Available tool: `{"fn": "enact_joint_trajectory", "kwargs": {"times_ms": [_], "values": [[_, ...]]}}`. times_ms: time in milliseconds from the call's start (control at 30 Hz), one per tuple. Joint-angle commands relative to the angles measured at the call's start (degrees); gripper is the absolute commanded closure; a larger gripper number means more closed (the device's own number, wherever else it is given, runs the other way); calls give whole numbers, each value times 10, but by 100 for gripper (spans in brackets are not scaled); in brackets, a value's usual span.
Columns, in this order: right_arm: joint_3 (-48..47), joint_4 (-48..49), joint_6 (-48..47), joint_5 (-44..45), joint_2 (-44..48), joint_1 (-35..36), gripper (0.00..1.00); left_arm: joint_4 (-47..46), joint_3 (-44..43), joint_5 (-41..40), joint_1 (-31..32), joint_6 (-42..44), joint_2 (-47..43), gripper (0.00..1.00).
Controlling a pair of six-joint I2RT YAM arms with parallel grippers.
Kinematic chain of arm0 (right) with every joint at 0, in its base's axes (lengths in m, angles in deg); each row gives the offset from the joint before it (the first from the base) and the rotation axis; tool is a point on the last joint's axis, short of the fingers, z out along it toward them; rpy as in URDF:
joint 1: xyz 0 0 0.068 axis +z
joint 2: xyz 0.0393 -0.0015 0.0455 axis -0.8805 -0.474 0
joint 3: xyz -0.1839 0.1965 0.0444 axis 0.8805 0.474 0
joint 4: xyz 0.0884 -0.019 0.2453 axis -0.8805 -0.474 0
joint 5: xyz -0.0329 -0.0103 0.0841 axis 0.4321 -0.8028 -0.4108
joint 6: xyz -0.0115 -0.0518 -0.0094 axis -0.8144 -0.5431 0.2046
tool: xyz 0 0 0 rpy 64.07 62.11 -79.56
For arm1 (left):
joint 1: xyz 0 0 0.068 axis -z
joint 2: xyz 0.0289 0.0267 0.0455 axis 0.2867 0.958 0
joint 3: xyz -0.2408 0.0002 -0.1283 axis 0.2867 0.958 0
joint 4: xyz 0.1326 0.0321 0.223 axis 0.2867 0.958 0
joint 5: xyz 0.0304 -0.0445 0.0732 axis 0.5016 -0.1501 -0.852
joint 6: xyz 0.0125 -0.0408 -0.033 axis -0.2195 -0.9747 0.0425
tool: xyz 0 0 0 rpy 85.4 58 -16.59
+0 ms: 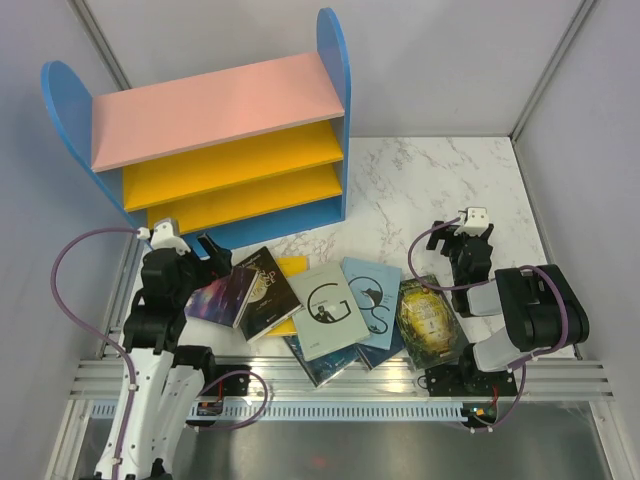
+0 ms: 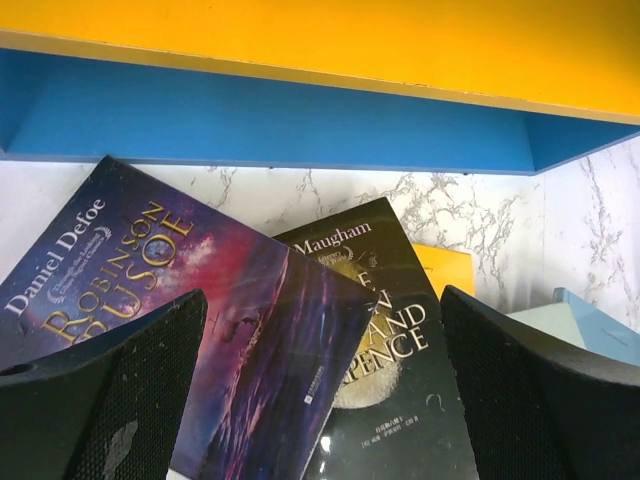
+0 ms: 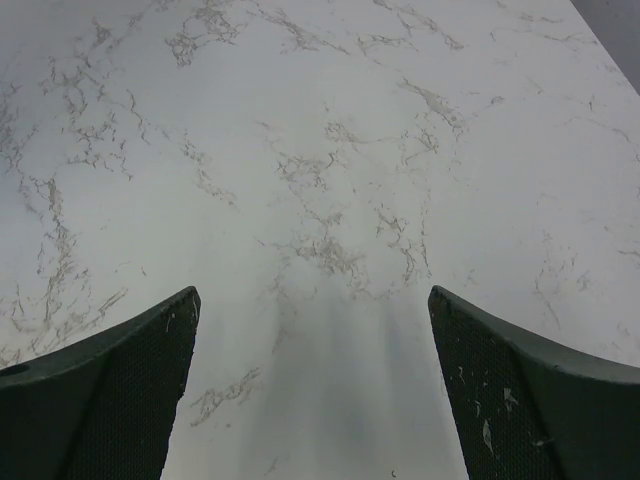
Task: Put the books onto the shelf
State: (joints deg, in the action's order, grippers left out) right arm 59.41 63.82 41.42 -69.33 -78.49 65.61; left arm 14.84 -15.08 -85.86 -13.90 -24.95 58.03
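Note:
The shelf (image 1: 225, 140) stands at the back left, with blue sides, a pink top board and yellow boards; a yellow board fills the top of the left wrist view, with the blue base below it. Several books lie fanned across the near table: purple (image 1: 222, 296), black-and-gold (image 1: 264, 290), yellow (image 1: 293, 267), pale grey with a "G" (image 1: 330, 310), light blue (image 1: 373, 300), green-gold (image 1: 428, 318). My left gripper (image 1: 212, 252) hovers open above the purple book (image 2: 200, 330) and the black-and-gold one (image 2: 400, 360). My right gripper (image 1: 463, 236) is open over bare marble (image 3: 320, 150), to the right of the books.
Darker books (image 1: 325, 365) peek out from under the grey one. A slotted metal rail (image 1: 330, 388) runs along the near edge. Grey walls close in the marble table (image 1: 450, 180) at the back and on both sides.

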Motion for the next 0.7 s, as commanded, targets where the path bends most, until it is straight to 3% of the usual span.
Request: {"fn": "enact_joint_trajectory", "kwargs": {"times_ms": [0,67,233,400,433,533,667], "values": [[-7,20,3,-10,2,-1,2,52,-35,-14,0,-28,-23,0],[-7,20,3,-11,1,-1,2,74,-51,-19,0,-44,-32,0],[-7,20,4,-10,2,-2,2,81,-103,113,0,-22,-51,0],[-13,7,-5,-23,32,-2,2,144,-147,102,0,-71,-61,0],[-28,-83,-8,-36,53,-2,2,157,-153,98,0,-77,-63,0],[-97,-233,-8,-63,119,1,2,199,-182,99,0,-76,-53,0],[-115,-311,32,-46,255,29,2,206,-231,106,0,-67,-11,0]]}}
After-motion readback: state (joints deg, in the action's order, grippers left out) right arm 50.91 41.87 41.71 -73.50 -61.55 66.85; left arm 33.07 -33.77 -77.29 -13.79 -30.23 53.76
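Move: The Robinson Crusoe book lies about 17 cm below the left hand, 8 cm to its left and roughly level fore and aft. At the same depth, the Moon and Sixpence book is some 6 cm right and the grey-green Gatsby book about 21 cm right and 4 cm back. From the right hand, the yellow-faced book is about 18 cm back, 7 cm left and 7 cm down, the light-blue book 13 cm back and 20 cm left. Left hand, open, rises about 9 cm while backing off from the shelf; right hand lifts some 7 cm. ##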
